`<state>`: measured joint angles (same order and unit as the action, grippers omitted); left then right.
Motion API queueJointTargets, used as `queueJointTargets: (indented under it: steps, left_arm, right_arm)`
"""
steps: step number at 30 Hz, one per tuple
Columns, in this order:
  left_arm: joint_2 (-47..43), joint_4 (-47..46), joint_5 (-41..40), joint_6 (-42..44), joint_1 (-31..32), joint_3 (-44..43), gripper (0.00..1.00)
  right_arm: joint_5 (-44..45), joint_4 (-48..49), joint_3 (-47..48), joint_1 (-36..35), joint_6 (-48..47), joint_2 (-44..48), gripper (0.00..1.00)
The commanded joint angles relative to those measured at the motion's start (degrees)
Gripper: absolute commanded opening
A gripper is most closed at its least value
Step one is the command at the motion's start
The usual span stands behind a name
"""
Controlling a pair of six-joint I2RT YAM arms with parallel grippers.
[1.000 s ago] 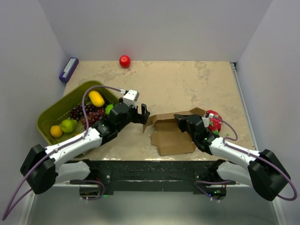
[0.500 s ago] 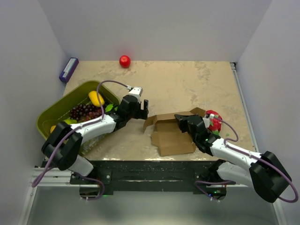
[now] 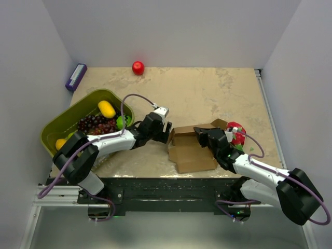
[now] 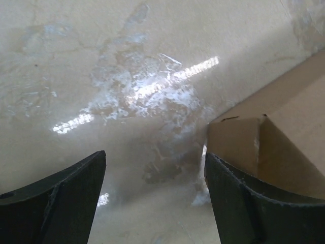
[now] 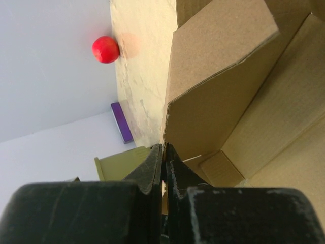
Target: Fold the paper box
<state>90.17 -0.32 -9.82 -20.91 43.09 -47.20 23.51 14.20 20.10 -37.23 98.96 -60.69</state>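
Observation:
The paper box (image 3: 194,150) is a brown cardboard sheet lying partly folded at the table's front middle, its back and left walls raised. My left gripper (image 3: 167,133) is at the box's left end, low over the table. In the left wrist view this gripper (image 4: 155,160) stands open over bare tabletop, and its right finger (image 4: 254,203) lies next to a corner flap of the box (image 4: 238,142). My right gripper (image 3: 203,134) is shut on the raised back wall. The right wrist view shows its jaws (image 5: 163,152) pinching the thin cardboard edge of the box (image 5: 228,91).
An olive-green basket (image 3: 54,129) with grapes, a lemon and other fruit sits at the left. A red ball (image 3: 138,67) lies at the back wall, and a purple block (image 3: 76,76) at the back left. A red, white and green object (image 3: 237,134) sits right of the box.
My left arm has moved down at the box's left end, and the left flap has shifted right and stood up. Its jaws have narrowed slightly. The right gripper has kept its grip.

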Motion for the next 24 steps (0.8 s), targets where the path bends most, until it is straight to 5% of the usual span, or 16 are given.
queueJointTargets:
  steps: [1, 8, 16, 24]
  left_arm:
    - [-0.87, 0.23, -0.72, 0.96, 2.17, -0.79, 0.83]
    - [-6.66, 0.23, -0.8, -2.81, 3.66, 2.98, 0.83]
    - [-21.68, -5.92, -7.14, -13.1, 9.55, 18.01, 0.85]
    - [-24.61, -10.04, -4.6, -19.26, 13.6, 23.12, 0.86]
  right_arm:
    - [3.56, 0.83, -0.23, -0.3, 0.01, -0.4, 0.0]
    - [3.48, 1.01, 0.12, -0.3, -0.17, -0.93, 0.0]
    - [4.18, 0.66, 0.12, -0.38, -0.08, -0.84, 0.0]
    - [4.35, 0.48, 0.29, -0.3, -0.43, -0.22, 0.0]
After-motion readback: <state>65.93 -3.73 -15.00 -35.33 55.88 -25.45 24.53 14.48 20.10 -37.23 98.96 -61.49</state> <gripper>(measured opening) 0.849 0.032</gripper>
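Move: The box's left flap stands close beside the wide-open left hand, roughly 3 cm to its right, 2 cm back and about level. The small tab at the box's near-left corner lies some 9 cm back, 3 cm right and 4 cm below that hand; the green basket's middle is about 38 cm left and level with it in reach. From the right hand, shut on the far wall's upper edge, the left flap lies roughly 15 cm left, 4 cm back and 6 cm lower. The left hand's right finger comes free of the box's left flap as the hand draws back about 10 cm towards the robot, gently at first and then faster, along the outside of the box towards its near-left corner. It rolls some 10 degrees, left side sinking, with the fingers still wide open, while the right hand stays put and keeps its pinch on the far wall's upper edge. ##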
